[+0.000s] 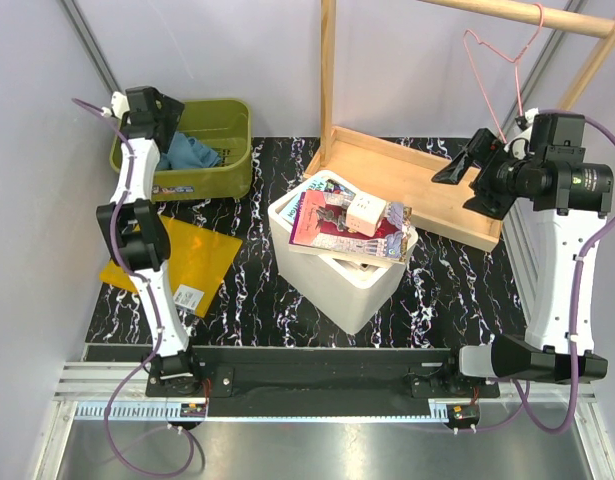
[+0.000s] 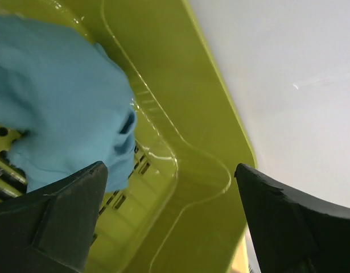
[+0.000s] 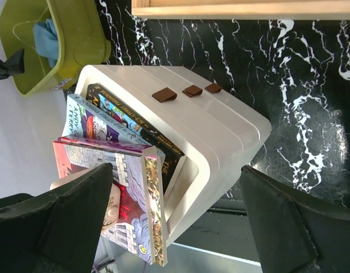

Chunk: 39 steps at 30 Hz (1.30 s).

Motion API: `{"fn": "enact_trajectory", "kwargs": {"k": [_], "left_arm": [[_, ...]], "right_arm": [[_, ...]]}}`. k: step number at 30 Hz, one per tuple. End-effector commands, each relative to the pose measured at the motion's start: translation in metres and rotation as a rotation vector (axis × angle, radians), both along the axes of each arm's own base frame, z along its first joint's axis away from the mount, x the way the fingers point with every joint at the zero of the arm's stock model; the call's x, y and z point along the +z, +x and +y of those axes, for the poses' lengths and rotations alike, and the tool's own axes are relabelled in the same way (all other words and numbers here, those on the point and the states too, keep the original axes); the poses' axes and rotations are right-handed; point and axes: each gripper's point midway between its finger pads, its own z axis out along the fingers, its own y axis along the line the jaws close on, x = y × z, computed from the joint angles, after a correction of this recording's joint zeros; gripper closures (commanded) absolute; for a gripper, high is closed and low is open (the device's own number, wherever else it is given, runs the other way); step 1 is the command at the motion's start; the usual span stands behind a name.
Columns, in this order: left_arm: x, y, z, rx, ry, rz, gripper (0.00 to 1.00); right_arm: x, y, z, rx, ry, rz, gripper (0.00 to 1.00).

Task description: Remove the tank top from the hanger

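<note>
The teal-blue tank top (image 1: 192, 152) lies crumpled inside the green basket (image 1: 232, 150) at the back left. My left gripper (image 1: 170, 133) hangs over the basket, open. In the left wrist view the tank top (image 2: 61, 102) lies just beyond the left fingertip (image 2: 78, 193), and nothing is between the fingers of the gripper (image 2: 169, 176). The bare pink wire hanger (image 1: 495, 62) hangs from the wooden rail (image 1: 517, 14) at the back right. My right gripper (image 1: 457, 160) is open in the air below the hanger, empty in the right wrist view (image 3: 177, 176).
A white box (image 1: 352, 275) holding books (image 1: 337, 220) stands mid-table. The rack's wooden tray base (image 1: 427, 180) lies behind it, with an upright post (image 1: 328, 70). A yellow sheet (image 1: 202, 255) lies front left by the left arm.
</note>
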Motion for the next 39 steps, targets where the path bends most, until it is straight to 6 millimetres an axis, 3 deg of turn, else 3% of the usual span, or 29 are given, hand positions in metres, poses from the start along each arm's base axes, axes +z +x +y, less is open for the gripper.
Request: {"fn": "enact_trajectory", "kwargs": {"k": [1, 5, 6, 7, 8, 9, 10, 11, 12, 13, 14, 15, 16, 17, 22, 24, 26, 30, 35, 39], "left_arm": [[0.114, -0.039, -0.020, -0.104, 0.106, -0.159, 0.01], [0.139, -0.079, -0.060, -0.216, 0.190, -0.155, 0.01], [0.140, -0.089, -0.073, -0.271, 0.197, -0.152, 0.01], [0.122, -0.099, -0.082, -0.303, 0.199, -0.110, 0.01], [0.143, -0.120, -0.099, -0.348, 0.237, -0.146, 0.01], [0.141, -0.132, -0.108, -0.372, 0.250, -0.140, 0.01], [0.121, -0.146, -0.115, -0.400, 0.253, -0.094, 0.01], [0.140, -0.169, -0.133, -0.449, 0.276, -0.142, 0.01], [0.139, -0.183, -0.140, -0.476, 0.281, -0.143, 0.01], [0.116, -0.197, -0.147, -0.507, 0.274, -0.100, 0.01], [0.131, -0.223, -0.159, -0.542, 0.286, -0.147, 0.01], [0.128, -0.236, -0.164, -0.561, 0.287, -0.148, 0.01], [0.104, -0.252, -0.174, -0.603, 0.280, -0.107, 0.01], [0.114, -0.273, -0.177, -0.614, 0.289, -0.148, 0.01], [0.082, -0.341, -0.187, -0.707, 0.271, -0.141, 0.01], [0.065, -0.359, -0.183, -0.725, 0.292, -0.090, 0.01], [0.066, -0.376, -0.178, -0.725, 0.314, -0.091, 0.01], [0.043, -0.406, -0.177, -0.719, 0.257, -0.036, 0.01], [0.026, -0.427, -0.193, -0.754, 0.105, -0.040, 0.01], [-0.001, -0.438, -0.206, -0.786, -0.002, -0.009, 0.01]], "right_arm": [[0.005, -0.008, 0.009, 0.041, 0.027, -0.023, 0.00], [-0.011, -0.011, 0.003, -0.003, 0.010, 0.035, 0.00], [-0.015, -0.012, -0.002, -0.031, -0.009, 0.052, 0.00], [-0.021, -0.014, -0.004, -0.046, -0.013, 0.080, 0.00], [-0.024, -0.015, -0.006, -0.061, -0.021, 0.093, 0.00], [-0.027, -0.016, -0.011, -0.082, -0.038, 0.104, 0.00], [-0.031, -0.018, -0.011, -0.095, -0.033, 0.121, 0.00], [-0.033, -0.019, -0.012, -0.105, -0.036, 0.127, 0.00], [-0.036, -0.020, -0.015, -0.127, -0.046, 0.137, 0.00], [-0.042, -0.023, -0.016, -0.145, -0.040, 0.159, 0.00], [-0.046, -0.024, -0.017, -0.160, -0.039, 0.170, 0.00], [-0.051, -0.025, -0.018, -0.188, -0.032, 0.191, 0.00], [-0.058, -0.027, -0.018, -0.197, -0.028, 0.214, 0.00], [-0.061, -0.027, -0.018, -0.206, -0.022, 0.224, 0.00], [-0.076, -0.026, -0.016, -0.232, 0.011, 0.252, 0.00], [-0.078, -0.025, -0.016, -0.241, 0.015, 0.253, 0.00], [-0.082, -0.026, -0.016, -0.246, 0.015, 0.251, 0.00], [-0.090, -0.031, -0.014, -0.258, 0.036, 0.229, 0.00], [-0.101, -0.040, -0.006, -0.254, 0.082, 0.195, 0.00], [-0.131, -0.050, 0.002, -0.254, 0.139, 0.201, 0.00]]}}
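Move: The blue tank top already lies loose in the green basket, some 16 cm below the left hand and about 4 cm to its right, neither ahead nor back. The yellow folder is about 34 cm back and 4 cm right; the white bin of books is 35 cm back and 55 cm right. From the right hand the tank top lies some 35 cm ahead, 79 cm left and 30 cm below; the bin is level, 28 cm left. The tank top is left behind in the basket as the left hand, fingers still wide open, rises about 13 cm, swings back and right over the near rim, then sinks again to stop some 42 cm nearer the base, turned about 40 degrees clockwise. The empty right hand sinks beside the bin and draws slightly back, tipping down. ##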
